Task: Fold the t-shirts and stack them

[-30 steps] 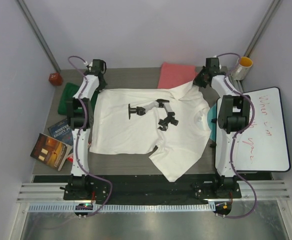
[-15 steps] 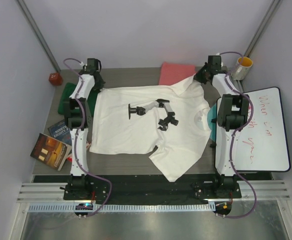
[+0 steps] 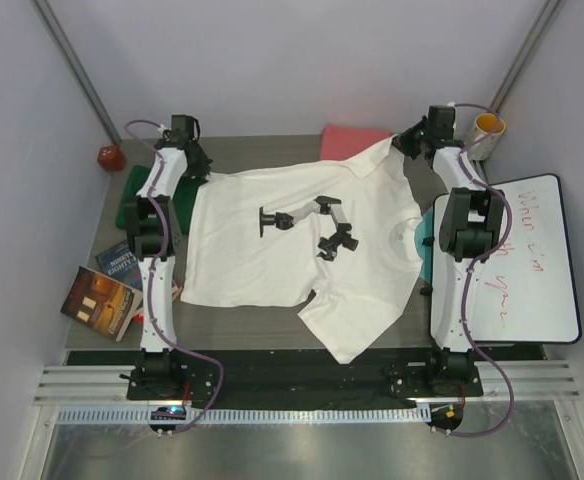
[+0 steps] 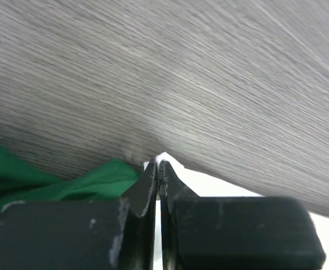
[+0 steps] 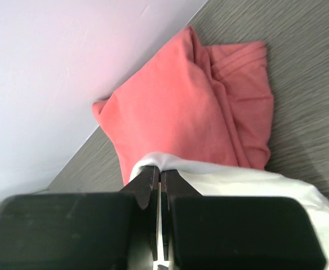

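A large white t-shirt (image 3: 272, 250) with a black printed figure lies spread over the table, one part hanging toward the near edge. My left gripper (image 3: 200, 172) is shut on its far left corner; white cloth (image 4: 163, 159) shows pinched at the tips. My right gripper (image 3: 400, 143) is shut on the far right corner, lifted off the table; white fabric (image 5: 221, 177) bulges over the jaws. The coral-pink t-shirt (image 3: 347, 140) (image 5: 192, 112) lies folded at the back, just beyond the right gripper. The dark green t-shirt (image 3: 132, 195) (image 4: 35, 180) lies at the left, beside the left gripper.
Two books (image 3: 107, 290) lie at the left edge, a small red object (image 3: 110, 157) in the far left corner. A whiteboard (image 3: 532, 260) sits at the right over a teal sheet (image 3: 425, 240). A yellow-lined cup (image 3: 488, 130) stands at the back right. The back wall is close.
Both grippers have moved toward the back wall with the white shirt's far corners, stretching its far edge. The right corner now overlaps the coral-pink shirt's edge.
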Robot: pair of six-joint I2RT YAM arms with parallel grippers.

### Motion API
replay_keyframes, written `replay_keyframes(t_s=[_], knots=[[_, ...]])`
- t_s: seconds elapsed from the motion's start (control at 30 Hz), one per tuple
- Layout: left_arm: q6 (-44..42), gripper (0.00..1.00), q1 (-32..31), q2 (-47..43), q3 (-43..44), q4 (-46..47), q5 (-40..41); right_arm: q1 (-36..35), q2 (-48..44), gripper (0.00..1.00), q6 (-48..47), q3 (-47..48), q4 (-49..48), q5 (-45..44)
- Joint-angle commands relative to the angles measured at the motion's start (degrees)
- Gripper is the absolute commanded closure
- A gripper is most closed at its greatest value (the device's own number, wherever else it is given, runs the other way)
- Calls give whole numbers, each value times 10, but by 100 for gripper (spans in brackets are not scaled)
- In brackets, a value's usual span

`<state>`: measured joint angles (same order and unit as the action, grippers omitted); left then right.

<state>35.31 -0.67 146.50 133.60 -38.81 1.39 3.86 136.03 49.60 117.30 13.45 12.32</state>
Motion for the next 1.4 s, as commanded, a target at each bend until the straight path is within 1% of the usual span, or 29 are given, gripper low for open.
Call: replay_keyframes(t_s=[0.0, 0.13, 0.23, 0.3, 0.33, 0.37, 0.4, 0.43, 0.5, 0.53, 0.7, 0.77, 0.83, 1.0, 1.37], knots=[[-5, 100, -1, -82, -9, 11, -30, -1, -38, 99, 34, -42, -63, 47], [-15, 100, -6, -113, -34, 11, -24, -3, -67, 99, 22, -85, -69, 55], [-20, 100, -10, -127, -48, 9, -19, -3, -68, 99, -10, -87, -16, 53], [-21, 100, -10, -123, -42, 4, -24, 0, -62, 98, -20, -86, -4, 64], [-22, 100, -10, -120, -38, -5, -24, 2, -57, 85, -21, -85, 1, 73], [-23, 100, -10, -118, -38, -8, -25, 4, -56, 81, -21, -86, 3, 75], [-24, 100, -12, -119, -40, -9, -25, 5, -57, 80, -20, -87, 3, 76], [-30, 100, -12, -120, -41, -13, -24, 6, -59, 77, -21, -89, 3, 74], [-33, 100, -13, -122, -48, -15, -23, 9, -73, 69, -28, -89, 3, 71], [-36, 100, -13, -125, -49, -19, -22, 9, -79, 62, -39, -87, 2, 66], [-44, 100, -13, -126, -57, -16, -19, 13, -113, 57, -64, -71, 1, 51], [-42, 100, -13, -122, -55, -16, -24, 13, -111, 55, -57, -57, 1, 60], [-38, 100, -13, -119, -53, -16, -28, 12, -102, 54, -44, -40, 2, 78], [-38, 100, -14, -111, -44, -15, -29, 0, -89, 54, -11, -25, -4, 77], [-48, 100, -14, -105, -45, -16, -27, -32, -25, 52, 0, 15, 7, 93]])
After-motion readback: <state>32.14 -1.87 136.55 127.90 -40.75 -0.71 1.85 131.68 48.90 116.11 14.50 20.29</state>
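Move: Both hands pinch the white t-shirt's far edge. From the right hand, the spot for the sleeve it holds lies some 4 cm back, 2 cm left and 9 cm below; the red t-shirt is centred 4 cm ahead and 11 cm left, the white shirt's print 20 cm back and 25 cm left. From the left hand, that spot is about level ahead and 50 cm right, and the green t-shirt 8 cm back and 10 cm left. Down about 5 cm and back 4 cm goes the right hand, lowering the pinched sleeve; its fingers open to about half and let go, then it rises some 9 cm, clear of the cloth, and drifts left. The left hand keeps its pinch on the other far corner, lifts it about 6 cm while easing slightly back and to the right, then holds there. ##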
